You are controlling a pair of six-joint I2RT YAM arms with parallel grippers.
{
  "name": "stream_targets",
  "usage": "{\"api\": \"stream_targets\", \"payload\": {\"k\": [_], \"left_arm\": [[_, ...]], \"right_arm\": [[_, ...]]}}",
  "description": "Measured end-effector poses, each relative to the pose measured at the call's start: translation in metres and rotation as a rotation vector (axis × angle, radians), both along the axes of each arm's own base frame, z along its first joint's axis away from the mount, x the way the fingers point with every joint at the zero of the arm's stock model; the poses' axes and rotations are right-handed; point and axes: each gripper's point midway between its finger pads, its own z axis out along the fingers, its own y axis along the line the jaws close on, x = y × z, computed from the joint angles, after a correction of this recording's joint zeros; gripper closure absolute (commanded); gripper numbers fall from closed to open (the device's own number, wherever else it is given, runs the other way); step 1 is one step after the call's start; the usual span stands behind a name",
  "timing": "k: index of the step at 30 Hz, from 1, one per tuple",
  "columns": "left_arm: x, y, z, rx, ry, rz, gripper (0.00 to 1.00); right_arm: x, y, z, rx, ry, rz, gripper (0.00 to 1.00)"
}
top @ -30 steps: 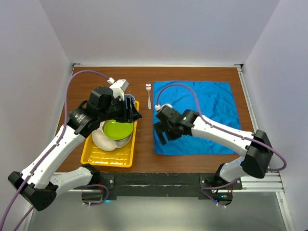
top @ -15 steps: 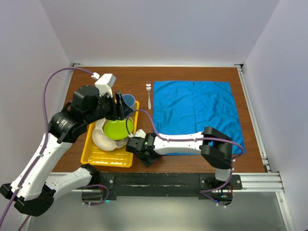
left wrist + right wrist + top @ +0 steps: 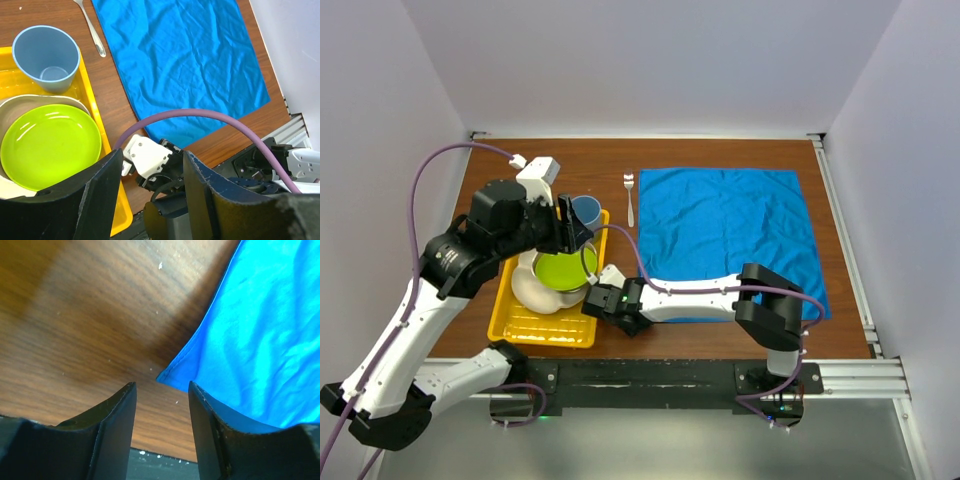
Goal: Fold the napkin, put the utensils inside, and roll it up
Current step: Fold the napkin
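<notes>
The bright blue napkin (image 3: 730, 235) lies spread flat on the right half of the table; it also fills the upper part of the left wrist view (image 3: 185, 65). The silver fork (image 3: 629, 198) lies just left of its far edge, seen too beside the cup (image 3: 92, 30). My right gripper (image 3: 628, 318) is low at the napkin's near left corner (image 3: 165, 375); its jaws stand open (image 3: 161, 386), with the corner just ahead of them and only bare wood between. My left gripper (image 3: 575, 232) hovers open above the tray, nothing between its fingers (image 3: 107, 190).
A yellow tray (image 3: 545, 330) on the left holds a lime green plate (image 3: 50, 145) on a white bowl (image 3: 525, 290) and a light blue cup (image 3: 47, 55). The right arm's purple cable (image 3: 200, 114) arcs under the left gripper. White walls enclose the table.
The right arm swung from over the napkin's left part down to its near left corner. The left gripper drew back and left over the tray. Little moved in the last half second.
</notes>
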Motion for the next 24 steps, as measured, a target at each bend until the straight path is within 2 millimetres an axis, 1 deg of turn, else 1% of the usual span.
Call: {"api": "stream_targets", "payload": {"k": [8, 9, 10, 12, 13, 17, 22, 24], "left_arm": [[0.001, -0.001, -0.001, 0.001, 0.004, 0.0, 0.43], [0.001, -0.001, -0.001, 0.002, 0.004, 0.0, 0.43], [0.001, -0.001, -0.001, 0.002, 0.005, 0.0, 0.43], [0.002, -0.001, -0.002, 0.003, 0.007, 0.0, 0.43], [0.002, -0.002, -0.003, 0.005, 0.008, 0.0, 0.43], [0.004, -0.003, -0.005, 0.01, 0.017, 0.0, 0.43], [0.005, -0.003, -0.007, 0.014, 0.023, 0.001, 0.43], [0.006, -0.003, -0.007, 0.015, 0.022, 0.001, 0.43]], "right_arm": [[0.008, -0.001, -0.005, -0.03, -0.039, 0.021, 0.6], [0.009, -0.001, -0.007, -0.038, -0.043, 0.025, 0.64], [0.01, -0.002, -0.008, -0.048, -0.047, 0.028, 0.69], [0.011, -0.003, -0.012, -0.063, -0.048, 0.036, 0.72], [0.011, -0.003, -0.014, -0.07, -0.049, 0.037, 0.81], [0.012, -0.004, -0.015, -0.078, -0.054, 0.045, 1.0], [0.019, -0.008, -0.013, -0.092, -0.069, 0.028, 1.0], [0.025, -0.014, -0.011, -0.102, -0.074, 0.007, 1.0]]}}
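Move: The napkin's near-left corner lies right under the half-open right fingers, about 1 cm ahead, level sideways and some 2 cm below. The tray's middle is roughly 18 cm to the left of that hand and 9 cm ahead, and the fork about 28 cm ahead and 1 cm left, both near table height. From the left hand, the same corner is around 6 cm back, 10 cm to the right and 30 cm down. The napkin's near-left corner is pinched between the right fingertips: the hand eases forward and down onto it, each by between 1 and 2 cm, while the half-open fingers close fully. Once shut, they keep their hold as the hand starts forward and to the right over the napkin, a bit over 1 cm, rising only slightly. ##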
